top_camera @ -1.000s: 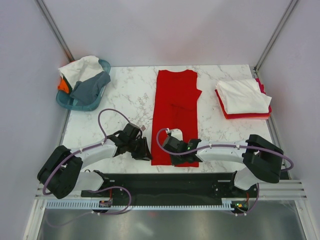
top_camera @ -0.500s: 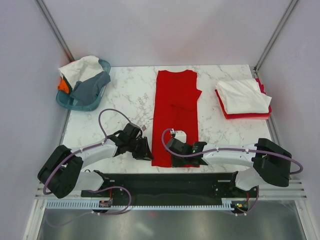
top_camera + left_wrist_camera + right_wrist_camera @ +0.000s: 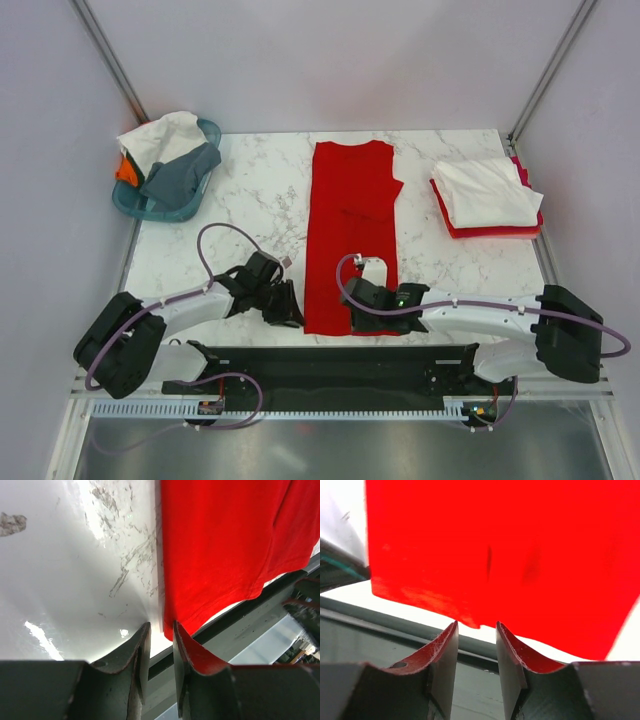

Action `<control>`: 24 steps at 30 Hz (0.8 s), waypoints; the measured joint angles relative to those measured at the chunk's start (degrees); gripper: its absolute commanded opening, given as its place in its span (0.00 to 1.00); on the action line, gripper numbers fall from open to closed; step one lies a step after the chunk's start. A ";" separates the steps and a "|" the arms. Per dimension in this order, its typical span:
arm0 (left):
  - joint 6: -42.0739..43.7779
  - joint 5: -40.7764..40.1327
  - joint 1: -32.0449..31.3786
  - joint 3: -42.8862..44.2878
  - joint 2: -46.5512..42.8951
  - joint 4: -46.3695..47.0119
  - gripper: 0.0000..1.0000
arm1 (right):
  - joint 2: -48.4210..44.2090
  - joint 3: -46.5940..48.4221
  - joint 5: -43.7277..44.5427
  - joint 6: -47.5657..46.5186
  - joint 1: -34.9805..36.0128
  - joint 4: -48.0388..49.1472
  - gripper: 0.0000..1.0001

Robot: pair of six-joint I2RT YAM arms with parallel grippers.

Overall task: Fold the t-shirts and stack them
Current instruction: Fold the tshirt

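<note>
A bright red t-shirt [image 3: 350, 230] lies flat as a long strip down the middle of the marble table, its hem at the near edge. My left gripper [image 3: 291, 313] sits low at the shirt's near left corner. In the left wrist view its jaws [image 3: 161, 628] stand a little apart with nothing between them, and the red corner [image 3: 225, 545] lies just past the tips. My right gripper [image 3: 363, 320] is at the near hem. Its jaws [image 3: 476, 626] are open and empty, just short of the red hem [image 3: 510, 545].
A folded stack sits at the right, a white tee [image 3: 487, 190] on a red one [image 3: 492, 232]. A teal basket [image 3: 138, 206] at the far left holds white [image 3: 160, 135], grey [image 3: 182, 172] and orange [image 3: 125, 170] shirts. The black table rail [image 3: 330, 360] runs just in front of both grippers.
The right arm's elbow has swung out to the right and its gripper has moved right along the hem; its jaws shut and then opened again. The left arm has barely moved.
</note>
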 measured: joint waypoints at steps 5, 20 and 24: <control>-0.07 0.00 -0.81 -0.42 -0.46 0.37 0.33 | -4.61 -1.84 2.60 -0.04 -3.08 -4.35 0.44; -0.46 -0.02 -1.68 -0.39 -0.90 0.79 0.36 | -13.88 -13.00 1.84 -2.78 -14.82 -8.46 0.40; -0.50 -0.02 -1.86 -0.37 -0.52 0.85 0.36 | -14.03 -14.51 -0.04 -2.80 -14.86 -7.43 0.40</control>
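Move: The right gripper hovers partly open over the near hem of the red t-shirt. The shirt's lower right corner lies about 12 cm to its right, 1 cm back and 5 cm below; the lower left corner is some 13 cm to its left, also about 1 cm back. The table's front edge runs about 4 cm behind it. From the left gripper, the lower right corner lies roughly 25 cm to the right and 2 cm back, just below its height. Sweep the right gripper about 12 cm to the right across the hem towards the t-shirt's lower right corner, bowing a couple of cm forward and back on the way, then sink some 4 cm as the sideways travel runs out. Turn the wrist 10 degrees or so clockwise and keep the fingers open, astride the shirt's right edge just above the corner. ##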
